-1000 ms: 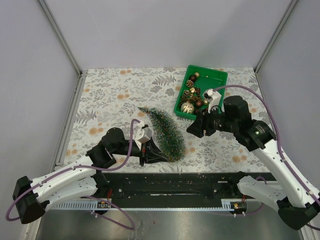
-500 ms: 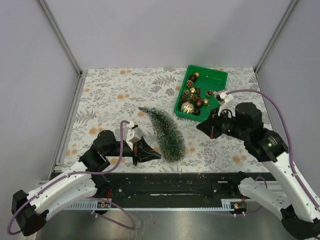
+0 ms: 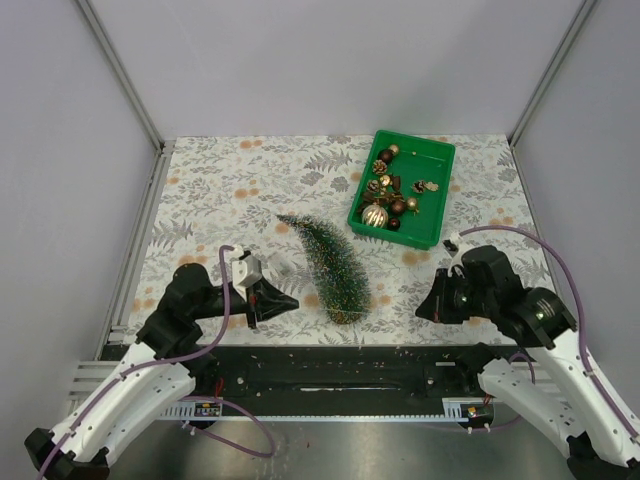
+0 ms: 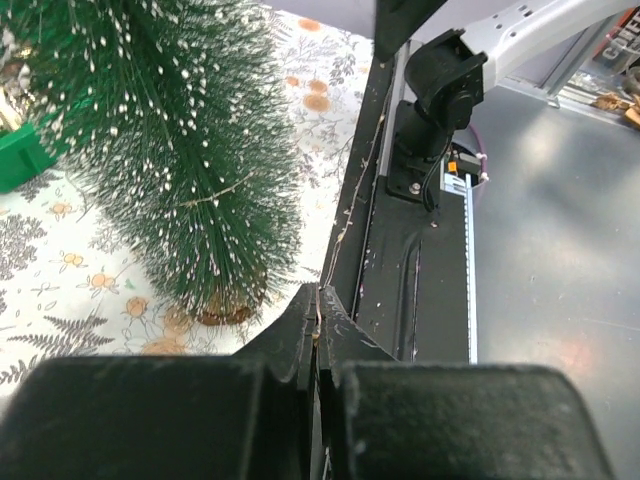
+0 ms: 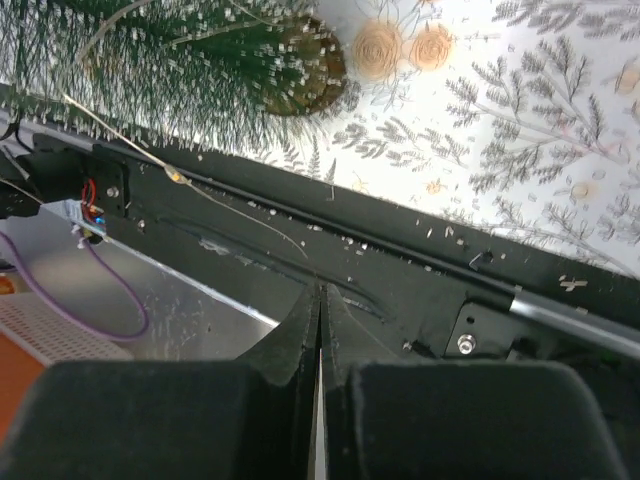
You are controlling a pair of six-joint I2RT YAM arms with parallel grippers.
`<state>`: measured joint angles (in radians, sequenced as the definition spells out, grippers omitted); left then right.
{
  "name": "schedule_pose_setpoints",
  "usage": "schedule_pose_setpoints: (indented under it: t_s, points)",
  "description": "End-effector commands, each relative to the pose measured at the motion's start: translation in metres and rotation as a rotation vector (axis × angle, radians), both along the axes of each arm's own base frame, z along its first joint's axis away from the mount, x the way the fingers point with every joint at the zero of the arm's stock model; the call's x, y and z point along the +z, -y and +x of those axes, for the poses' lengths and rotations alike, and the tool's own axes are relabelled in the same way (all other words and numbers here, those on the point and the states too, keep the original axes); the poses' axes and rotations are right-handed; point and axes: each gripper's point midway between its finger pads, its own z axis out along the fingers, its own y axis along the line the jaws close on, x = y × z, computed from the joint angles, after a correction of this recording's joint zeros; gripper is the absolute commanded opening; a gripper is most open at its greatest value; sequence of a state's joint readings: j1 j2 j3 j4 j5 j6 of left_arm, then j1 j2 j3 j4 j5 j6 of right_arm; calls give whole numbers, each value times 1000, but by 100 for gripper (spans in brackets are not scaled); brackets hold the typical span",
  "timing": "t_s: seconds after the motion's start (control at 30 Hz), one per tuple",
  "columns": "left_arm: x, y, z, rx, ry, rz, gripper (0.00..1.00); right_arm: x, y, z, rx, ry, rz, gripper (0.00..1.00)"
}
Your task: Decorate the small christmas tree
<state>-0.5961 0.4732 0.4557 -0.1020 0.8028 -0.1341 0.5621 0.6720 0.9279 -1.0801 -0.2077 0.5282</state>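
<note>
The small christmas tree (image 3: 330, 262) lies on its side on the patterned table, its tip toward the back left and its wooden base (image 3: 346, 312) near the front rail. My left gripper (image 3: 292, 303) sits just left of the base, shut on a thin light wire (image 4: 319, 305) pinched at its tips. My right gripper (image 3: 422, 310) is to the right of the tree, apart from it and shut. The same fine wire, with a small bead (image 5: 175, 175), runs from the tree (image 5: 200, 60) down to the right gripper's tips (image 5: 320, 293).
A green bin (image 3: 437, 215) holding several ornaments (image 3: 385, 195) stands at the back right. The black rail (image 3: 350, 365) runs along the near table edge under both grippers. Grey walls enclose the table on three sides.
The right arm has pulled back toward the near edge. The left gripper slid left, away from the tree base. The right gripper left the bin area and went from open to shut.
</note>
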Motion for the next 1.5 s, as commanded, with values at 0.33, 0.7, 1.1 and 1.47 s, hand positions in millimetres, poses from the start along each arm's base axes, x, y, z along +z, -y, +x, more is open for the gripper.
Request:
schedule_pose_setpoints:
  t_s: [0.33,0.7,1.1,1.47]
  points:
    - [3,-54,74,507,66,146,0,17,-26,-97,280,-216,343,0]
    - [-14,-123,132,978,80,285,0,29,-58,-68,337,-158,472,6]
    - [-22,-155,139,1016,213,558,0,52,-64,-32,360,22,392,68]
    - [-39,-189,136,898,487,935,0,116,-53,38,193,401,270,76]
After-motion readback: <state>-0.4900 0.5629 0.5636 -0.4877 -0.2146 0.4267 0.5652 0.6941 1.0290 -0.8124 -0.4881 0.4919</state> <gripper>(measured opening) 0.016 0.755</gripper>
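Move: Both shut hands hold a thin string that runs between them past the front of the standing tree. The tree's middle is some 7 cm ahead of the left hand, 10 cm to its right and 4 cm below it. Counted from that hand too, a clear packet lies about 18 cm ahead, 5 cm left, 21 cm down. From the right hand the tree's middle is about 6 cm ahead, 17 cm left and 2 cm down, and the green box is roughly 38 cm straight ahead, some 16 cm down. The right fingers let go of the string: that hand draws back about 7 cm, eases left, opens wide, then lifts and comes forward again. Fingers still shut on its end, the left hand sweeps left and forward, away from the tree, some 20 cm in all and sinking slightly, while its wrist swings counter-clockwise and tips the fingers from pointing right to pointing down at the cloth. ##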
